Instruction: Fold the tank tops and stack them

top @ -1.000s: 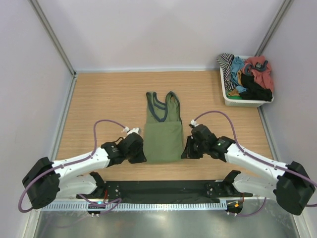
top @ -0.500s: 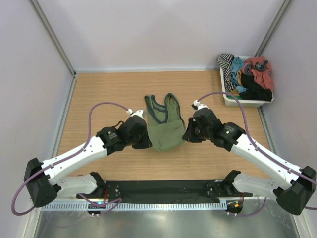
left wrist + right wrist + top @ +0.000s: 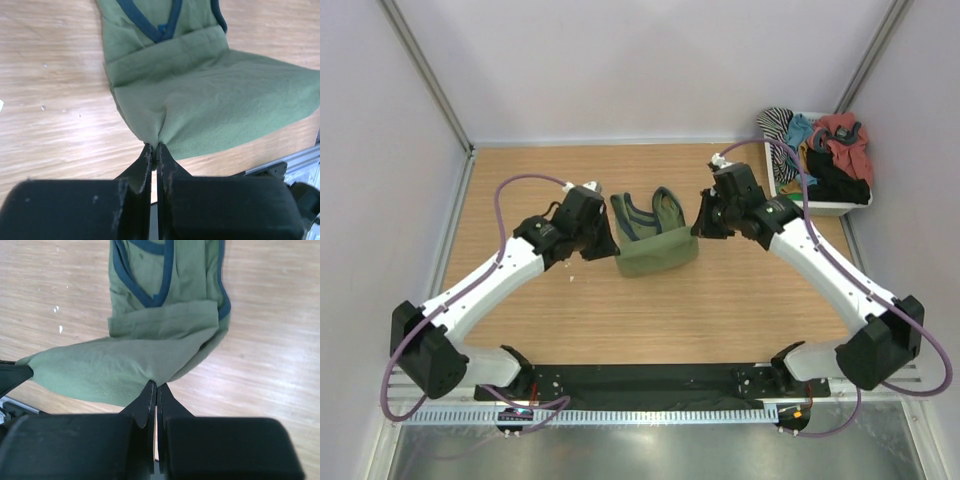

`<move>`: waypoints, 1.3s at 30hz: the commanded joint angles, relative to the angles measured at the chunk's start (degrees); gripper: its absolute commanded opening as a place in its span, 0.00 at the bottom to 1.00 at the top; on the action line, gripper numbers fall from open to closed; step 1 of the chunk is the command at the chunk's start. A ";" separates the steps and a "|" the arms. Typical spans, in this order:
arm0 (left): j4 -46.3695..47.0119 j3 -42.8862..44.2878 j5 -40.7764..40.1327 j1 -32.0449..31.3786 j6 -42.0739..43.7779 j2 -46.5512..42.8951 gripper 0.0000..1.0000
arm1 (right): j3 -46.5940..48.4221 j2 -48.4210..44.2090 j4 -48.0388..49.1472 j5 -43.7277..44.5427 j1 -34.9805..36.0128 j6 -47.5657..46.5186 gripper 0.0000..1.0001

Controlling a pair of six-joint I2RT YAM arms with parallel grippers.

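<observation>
The olive green tank top (image 3: 655,240) with dark blue trim lies mid-table, its hem end lifted and carried over towards the straps. My left gripper (image 3: 610,246) is shut on the hem's left corner (image 3: 150,135). On the other side my right gripper (image 3: 697,228) is shut on the hem's right corner (image 3: 157,374). The raised cloth (image 3: 225,100) hangs between the two grippers above the strap end (image 3: 165,280), which rests flat on the wood. A black garment (image 3: 840,185) lies in the bin with others; I cannot tell whether it is the black tank top.
A white bin (image 3: 800,203) at the back right holds striped, teal, red and black garments. Metal frame posts stand at the back corners, and a black rail (image 3: 650,385) runs along the near edge.
Both grippers have carried the hem away from the near edge towards the straps, folding the green tank top over itself. The arms have stretched out further.
</observation>
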 commanded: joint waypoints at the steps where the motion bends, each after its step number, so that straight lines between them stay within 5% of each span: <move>1: 0.62 4.57 4.59 3.58 3.10 3.03 0.00 | 6.24 4.15 1.98 -3.88 -2.70 -3.31 0.01; 29: -0.88 36.21 12.41 20.46 5.83 38.54 0.00 | 48.17 46.08 1.02 -13.11 -14.31 -2.70 0.01; 39: 2.72 47.02 12.77 23.44 3.20 51.81 0.00 | 58.10 59.27 15.75 -19.26 -15.80 2.13 0.07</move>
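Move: Both hands already hold the tank top's folded hem off the table, one at each corner, and it is bound for the shoulder straps. The left strap's end lies about 26 cm straight ahead of the left hand, the right strap's end about 26 cm ahead and 5 cm left of the right hand, both some 17 cm below. The blue neckline is 20 cm ahead and 5 cm right of the left hand; the laundry basket, 32 cm ahead and 28 cm right of the right hand. Forward together, about 25 cm, the two hands carry the pinched hem over the tank top towards the shoulder straps, running nearly level at first and then sinking some 6 cm on the way. Both keep their grip and the edge stays stretched between them; the left wrist turns roughly 10 degrees counter-clockwise, while the right rolls about as much, its left side rising. ##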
